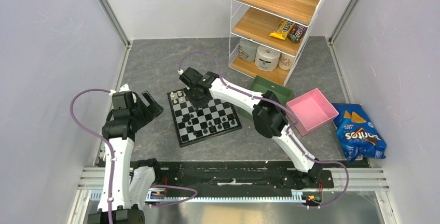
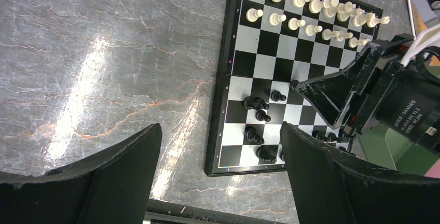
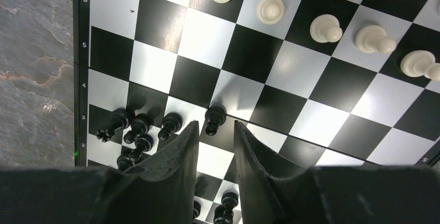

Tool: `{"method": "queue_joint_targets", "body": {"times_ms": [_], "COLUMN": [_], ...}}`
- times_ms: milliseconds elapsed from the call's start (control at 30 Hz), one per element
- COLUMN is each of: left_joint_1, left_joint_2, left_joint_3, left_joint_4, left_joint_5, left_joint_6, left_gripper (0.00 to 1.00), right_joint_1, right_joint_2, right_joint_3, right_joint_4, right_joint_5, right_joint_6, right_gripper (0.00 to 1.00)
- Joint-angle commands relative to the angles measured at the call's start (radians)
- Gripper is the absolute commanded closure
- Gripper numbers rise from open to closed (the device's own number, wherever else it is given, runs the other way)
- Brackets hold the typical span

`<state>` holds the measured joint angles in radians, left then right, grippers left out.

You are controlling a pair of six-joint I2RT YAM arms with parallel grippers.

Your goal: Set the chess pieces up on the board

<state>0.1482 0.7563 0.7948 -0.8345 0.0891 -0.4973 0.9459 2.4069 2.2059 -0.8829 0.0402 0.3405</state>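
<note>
The board (image 1: 218, 111) lies mid-table. Cream-white chess pieces (image 2: 311, 14) fill its two far rows, and several (image 3: 326, 28) show in the right wrist view. Black pieces (image 2: 257, 105) stand bunched and uneven at the near side. My right gripper (image 1: 197, 99) hovers over the board, jaws narrowly open (image 3: 214, 125). One black pawn (image 3: 214, 116) stands at the gap between its tips, with neither finger touching it. A cluster of black pieces (image 3: 137, 128) sits just left of the fingers. My left gripper (image 2: 220, 130) is wide open and empty over bare table, left of the board.
A wire shelf (image 1: 270, 22) with snacks and rolls stands at the back right. A green tray (image 1: 270, 88) and a pink tray (image 1: 311, 111) lie right of the board under the right arm. A chip bag (image 1: 359, 133) lies at the far right.
</note>
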Motion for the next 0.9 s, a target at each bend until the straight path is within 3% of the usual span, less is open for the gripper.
{"method": "queue_joint_targets", "body": {"times_ms": [0,567,867], "left_joint_1": [-0.001,-0.002,-0.001], "left_joint_2": [-0.004,-0.004,-0.002], "left_joint_3": [-0.005,-0.004,-0.004], "left_joint_4": [0.037,0.035,0.035], "left_joint_5": [0.021,0.018,0.02], "left_joint_6": [-0.015,-0.014,-0.015], "left_gripper": [0.09,0.09,0.09], "right_joint_1": [-0.004,-0.007,0.004], "right_joint_2": [0.025,0.003,-0.147], "right_joint_3": [0.048,0.028,-0.18], "right_joint_4": [0.016,0.012,0.057], "right_joint_5": [-0.011,-0.029,-0.037], "right_joint_6": [-0.009,-0.011,0.009], "right_gripper": [0.63,0.86,0.88]}}
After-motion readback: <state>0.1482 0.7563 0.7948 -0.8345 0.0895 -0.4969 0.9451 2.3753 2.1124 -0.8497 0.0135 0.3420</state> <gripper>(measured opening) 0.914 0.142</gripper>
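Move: The black pawn to be gripped stands almost straight below the right hand's point, its middle about 2 cm down, between the open fingertips. The nearest black pawn is roughly 2 cm back and 2 cm left; another black piece is some 5 cm back and 4 cm right. The closest white pawn is about 6 cm ahead and 1 cm left. From the left hand the pawn to be gripped lies some 9 cm ahead, 13 cm right and 12 cm lower. Straight down first, a little over 1 cm, the right hand lowers its fingertips around the single black pawn, then stays there while the fingers close and pinch it from both sides. With the grip shut it sets off back and to the right, about 1.5 cm at nearly level height, away from the white pawns. ##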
